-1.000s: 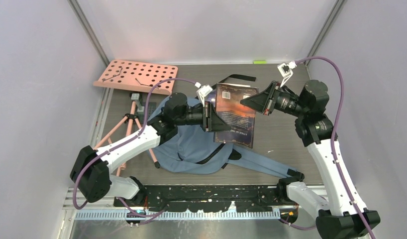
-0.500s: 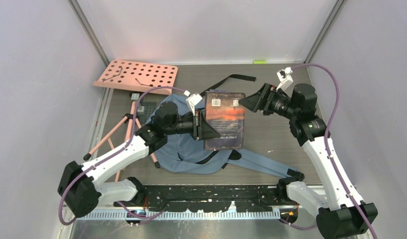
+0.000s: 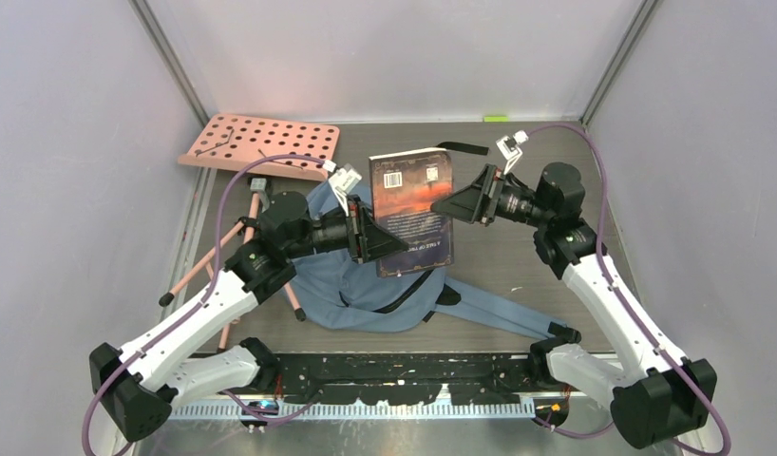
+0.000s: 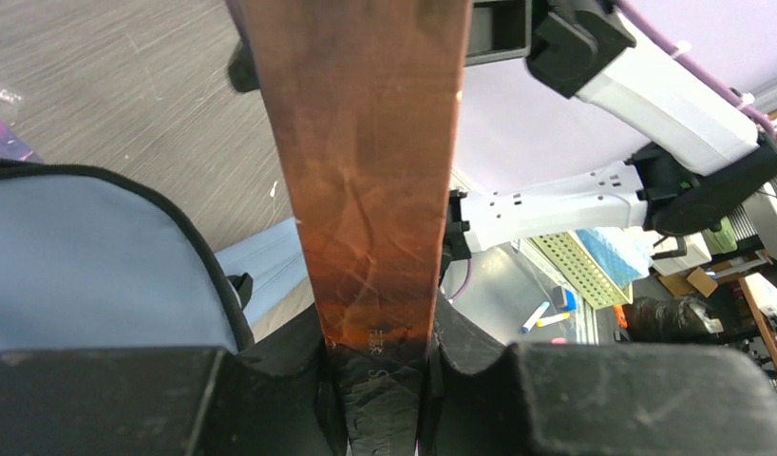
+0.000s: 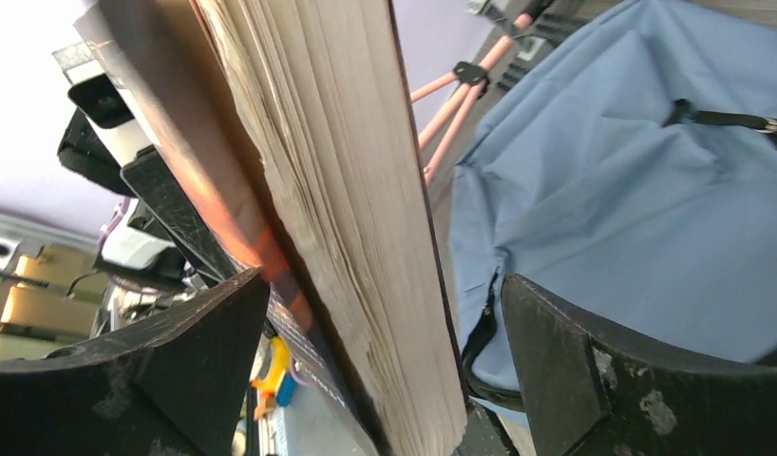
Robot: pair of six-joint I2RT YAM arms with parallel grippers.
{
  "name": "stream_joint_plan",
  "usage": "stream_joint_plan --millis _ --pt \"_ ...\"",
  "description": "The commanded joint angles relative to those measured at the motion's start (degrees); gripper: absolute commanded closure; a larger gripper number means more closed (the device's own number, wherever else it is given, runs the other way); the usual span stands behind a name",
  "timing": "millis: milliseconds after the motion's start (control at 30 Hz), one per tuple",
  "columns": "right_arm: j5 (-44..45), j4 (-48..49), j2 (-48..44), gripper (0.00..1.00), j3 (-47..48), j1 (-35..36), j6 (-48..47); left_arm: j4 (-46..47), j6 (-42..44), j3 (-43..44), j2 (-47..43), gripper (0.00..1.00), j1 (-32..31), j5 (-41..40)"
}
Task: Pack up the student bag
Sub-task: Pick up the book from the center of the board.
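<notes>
A dark paperback book [image 3: 410, 204] with an orange sunset cover is held up above the student bag [image 3: 361, 275], a blue-grey backpack lying flat on the table. My left gripper [image 3: 377, 242] is shut on the book's spine edge [image 4: 370, 171], which rises from between its fingers. My right gripper [image 3: 446, 204] is open at the book's opposite side. Its jaws stand wide apart on either side of the page edge [image 5: 347, 190], with a gap on the bag's side. The bag's blue fabric [image 5: 651, 209] fills the background there.
A pink perforated board [image 3: 261, 144] lies at the back left, with a pink tripod [image 3: 242, 242] beside the bag. A black strap [image 3: 458, 147] trails behind the book. The bag's shoulder strap [image 3: 503, 313] runs toward the right arm's base.
My right gripper has opened and let go of the book. The left gripper has stayed closed on the book and carried it left and up; the right gripper followed to the left.
</notes>
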Motion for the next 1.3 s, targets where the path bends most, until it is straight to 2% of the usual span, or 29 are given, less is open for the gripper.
stream_joint_plan --millis 0,267,500,867,1100,1267 --pt "-4.3 8.0 3.5 0.02 2.6 3.3 2.9 9.6 1.7 6.0 -3.3 1.00 0.2 4.6" --pt "-4.0 6.0 7.1 0.02 6.1 8.7 -0.1 12.6 1.7 7.6 -5.1 1.00 0.2 8.2" --pt "0.5 -4.0 9.4 0.02 6.9 8.9 -6.5 8.4 4.7 9.6 -7.0 1.00 0.2 7.8" --pt "-6.9 0.6 11.2 0.02 7.1 9.4 -1.2 4.9 9.7 11.6 -9.3 1.00 0.2 6.4" --pt "-7.9 3.3 11.6 0.02 10.2 17.1 -0.6 13.3 5.5 10.5 -6.4 1.00 0.1 8.1" --pt "-4.0 3.1 10.4 0.02 10.6 18.4 -3.2 14.3 5.3 10.3 -5.9 1.00 0.2 8.3"
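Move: Gripped by the left hand near the near end of its spine, the book has its middle about 6 cm ahead, 4 cm to the right and 2 cm above that hand. From the right hand, whose open fingers straddle the free page edge, it lies some 7 cm left and 2 cm back. The bag is on the table about 27 cm below the left hand, 6 cm left and 1 cm ahead; the purple book is roughly 17 cm ahead and 5 cm right of that hand, 29 cm down. Working its wide-open jaws farther over the book's free page edge, the right hand goes about 7 cm left, then also back and up, turning some 20 degrees counter-clockwise without closing. The left hand keeps its pinch on the spine and moves up about 4 cm, back about 3 and slightly left. ##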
